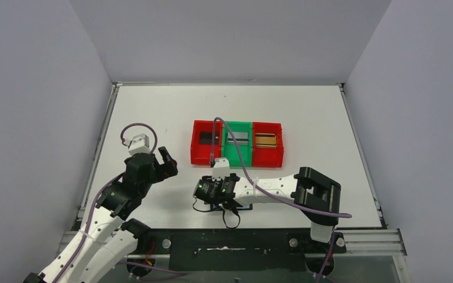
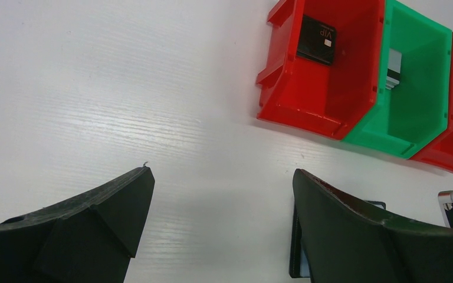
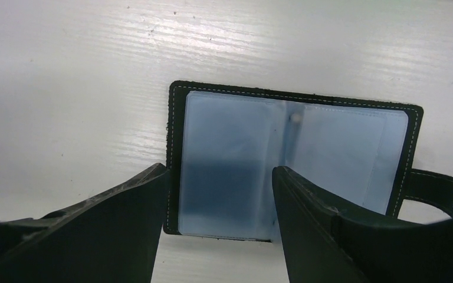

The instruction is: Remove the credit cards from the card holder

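The card holder [image 3: 330,147] lies open flat on the table, black with bluish-grey pockets and a side tab [image 3: 439,188]. My right gripper [image 3: 218,177] is open just above it, its fingers either side of the left pocket. In the top view the right gripper [image 1: 215,197] hides most of the holder. The black card [image 1: 206,138] lies in the left red bin, the silver-grey card [image 1: 238,138] in the green bin, the gold card [image 1: 266,140] in the right red bin. My left gripper [image 1: 166,163] is open and empty, left of the bins. The left wrist view shows the left gripper [image 2: 223,174], the black card [image 2: 317,40] and the silver card [image 2: 394,71].
The red-green-red bins [image 1: 237,159] stand mid-table, just behind the right gripper. In the left wrist view the left red bin [image 2: 307,106] sits ahead to the right, and the holder's edge [image 2: 294,247] shows beside the right finger. Grey walls enclose the table.
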Available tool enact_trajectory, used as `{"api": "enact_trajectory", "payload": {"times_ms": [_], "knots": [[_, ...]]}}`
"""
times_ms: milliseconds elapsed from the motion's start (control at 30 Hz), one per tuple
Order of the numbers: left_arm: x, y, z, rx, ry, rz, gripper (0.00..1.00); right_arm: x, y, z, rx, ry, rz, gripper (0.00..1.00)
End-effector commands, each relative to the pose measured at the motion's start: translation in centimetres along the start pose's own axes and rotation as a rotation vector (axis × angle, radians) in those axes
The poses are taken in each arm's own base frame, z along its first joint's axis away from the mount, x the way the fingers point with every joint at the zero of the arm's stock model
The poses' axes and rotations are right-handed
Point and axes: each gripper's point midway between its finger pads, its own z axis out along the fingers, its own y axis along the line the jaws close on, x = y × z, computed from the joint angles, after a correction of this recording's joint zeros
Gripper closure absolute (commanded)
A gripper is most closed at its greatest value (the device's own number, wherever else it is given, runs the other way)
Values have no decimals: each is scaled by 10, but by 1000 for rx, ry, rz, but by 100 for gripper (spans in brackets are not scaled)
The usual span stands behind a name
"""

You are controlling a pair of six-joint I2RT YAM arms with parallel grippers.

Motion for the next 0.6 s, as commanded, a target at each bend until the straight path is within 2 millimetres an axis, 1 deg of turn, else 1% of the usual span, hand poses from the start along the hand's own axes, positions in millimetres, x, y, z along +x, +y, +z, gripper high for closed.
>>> {"api": "enact_trajectory", "payload": {"times_ms": [0, 67, 133, 267, 333, 433, 567], "knots": [[-17, -9, -3, 32, -52, -28, 10, 7, 0, 13, -2, 11, 10, 36], [-16, -9, -3, 30, -51, -28, 10, 14, -2, 18, 3, 35, 8, 36], [-16, -8, -3, 30, -52, -27, 10, 21, -9, 22, 37, 53, 0, 36], [-17, -8, -4, 30, -53, -28, 10, 30, -20, 26, 70, 71, -4, 40], [-16, -8, -3, 31, -51, -27, 10, 36, -21, 28, 65, 85, -4, 45], [-16, -9, -4, 31, -52, -28, 10, 38, -19, 29, 40, 90, 2, 54], [-16, -8, -3, 30, -52, -28, 10, 31, -14, 26, -22, 77, 36, 62]]}}
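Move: The right hand hovers open just over the left clear sleeve of the open card holder, whose middle is about 3 cm below it and 1 cm to its right. The right sleeve lies level with the left one, some 7 cm further right. The left red tray stands about 21 cm ahead and 5 cm left of the hand, with the green tray beside it, 21 cm ahead and 7 cm right. From the idle left hand the left sleeve is some 7 cm back, 15 cm right and 15 cm below. The right hand drops about 2 cm, nearly straight down, with its half-open fingers either side of the middle of the card holder's left sleeve, until the fingertips come onto the holder and the descent stops. Staying low there with the wrist barely turning, it draws the fingers partly together, by about a third of their gap, gathering the clear plastic between the two tips as it drifts less than 1 cm right. ##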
